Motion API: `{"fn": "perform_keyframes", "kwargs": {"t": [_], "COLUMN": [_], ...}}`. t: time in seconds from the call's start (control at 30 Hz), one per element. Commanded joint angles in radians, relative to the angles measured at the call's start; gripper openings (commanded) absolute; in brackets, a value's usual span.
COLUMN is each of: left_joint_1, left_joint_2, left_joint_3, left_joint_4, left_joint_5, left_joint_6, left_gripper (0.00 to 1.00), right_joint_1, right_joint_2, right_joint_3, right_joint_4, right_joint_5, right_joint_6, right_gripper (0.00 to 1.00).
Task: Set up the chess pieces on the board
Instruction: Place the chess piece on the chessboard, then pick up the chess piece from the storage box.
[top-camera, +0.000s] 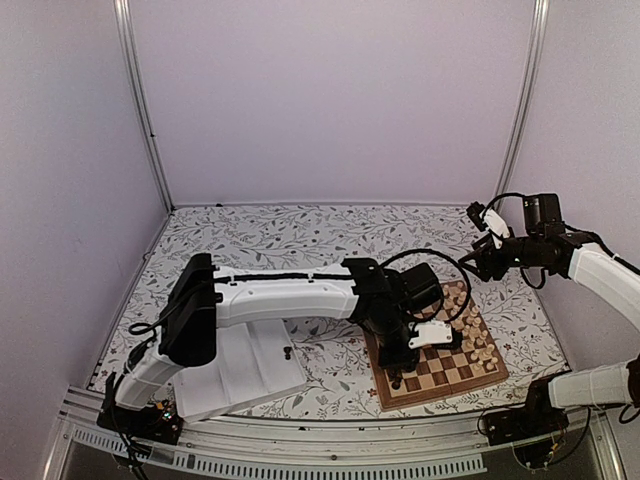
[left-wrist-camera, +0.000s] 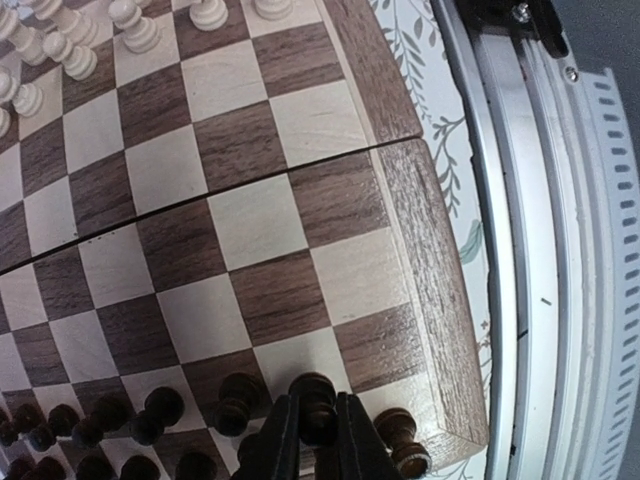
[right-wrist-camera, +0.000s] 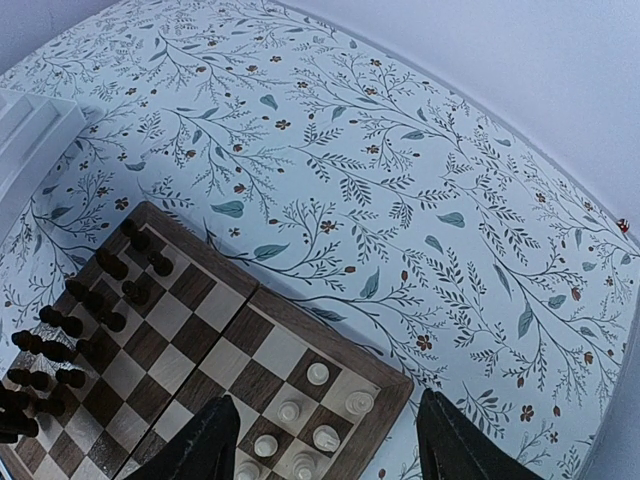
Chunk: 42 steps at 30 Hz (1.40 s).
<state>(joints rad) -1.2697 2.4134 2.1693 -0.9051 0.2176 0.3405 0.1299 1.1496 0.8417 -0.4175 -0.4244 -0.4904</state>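
Note:
The board (left-wrist-camera: 290, 210) lies at the table's near right. My left gripper (left-wrist-camera: 315, 420) is down at its near edge, shut on a dark pawn (left-wrist-camera: 312, 395) that stands on a light square in the row in front of the back rank. Another dark piece (left-wrist-camera: 405, 445) stands on the corner square beside it, and more dark chess pieces (left-wrist-camera: 150, 410) line the board's left edge. Cream pieces (left-wrist-camera: 130, 25) stand along the opposite side. My right gripper (right-wrist-camera: 328, 405) hangs open and empty high above the board's far corner, near the cream pieces (right-wrist-camera: 318, 373).
A white tray (top-camera: 250, 375) sits left of the board (top-camera: 455, 365), under the left arm. The aluminium frame rail (left-wrist-camera: 530, 250) runs close along the board's edge. Floral cloth (right-wrist-camera: 400, 180) covers the table behind the board.

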Motion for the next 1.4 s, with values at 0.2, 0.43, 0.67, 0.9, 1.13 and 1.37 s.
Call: {"fn": "perform_keyframes", "kwargs": {"t": [0.2, 0.43, 0.67, 0.9, 1.13, 1.37], "left_joint_1": [-0.016, -0.016, -0.019, 0.015, 0.136, 0.272], "left_joint_2": [0.021, 0.014, -0.102, -0.428, -0.724, -0.865], "left_joint_3": [0.032, 0.041, 0.038, -0.242, -0.676, -0.978], "left_joint_4": [-0.011, -0.007, 0.049, 0.172, 0.198, 0.217], "left_joint_5": [-0.018, -0.018, 0.001, -0.183, -0.468, -0.359], "left_joint_6": [0.013, 0.010, 0.021, -0.079, -0.462, -0.601], "left_gripper": [0.24, 0.27, 0.35, 0.38, 0.37, 0.36], "right_joint_1": [0.000, 0.000, 0.000, 0.000, 0.000, -0.001], "right_joint_2": [0.009, 0.010, 0.008, -0.010, -0.044, -0.023], "right_joint_3": [-0.012, -0.012, -0.010, -0.016, -0.024, -0.021], "right_joint_4": [0.016, 0.015, 0.016, 0.013, 0.018, 0.001], "right_joint_5": [-0.013, -0.014, -0.026, -0.032, -0.044, -0.099], "right_joint_6": [-0.005, -0.006, 0.001, -0.011, -0.031, -0.049], "right_gripper": [0.64, 0.64, 0.64, 0.64, 0.64, 0.62]}}
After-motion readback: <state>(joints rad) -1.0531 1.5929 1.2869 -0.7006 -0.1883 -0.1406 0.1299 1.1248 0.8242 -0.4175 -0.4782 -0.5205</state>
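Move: Between the left fingertips stands the pawn, already down on the board, its middle about 1 cm under the hand. The next pawn is some 3 cm farther out and 1 cm left, the corner rook about 3 cm back and 2 cm left. The last dark piece lies in the tray, roughly 24 cm to the left, 4 cm farther out and 4 cm lower. From the right hand the pawn is about 18 cm back, 16 cm left and 13 cm below. Opening around the pawn while barely sinking, the left fingers let go and keep widening to a moderate gap as the hand lifts off, climbing about 18 cm. Rising, it swings left and somewhat forward off the board, then sinks some 9 cm towards the last piece in the tray, ending about 22 cm left and turned some 50 degrees counter-clockwise. ##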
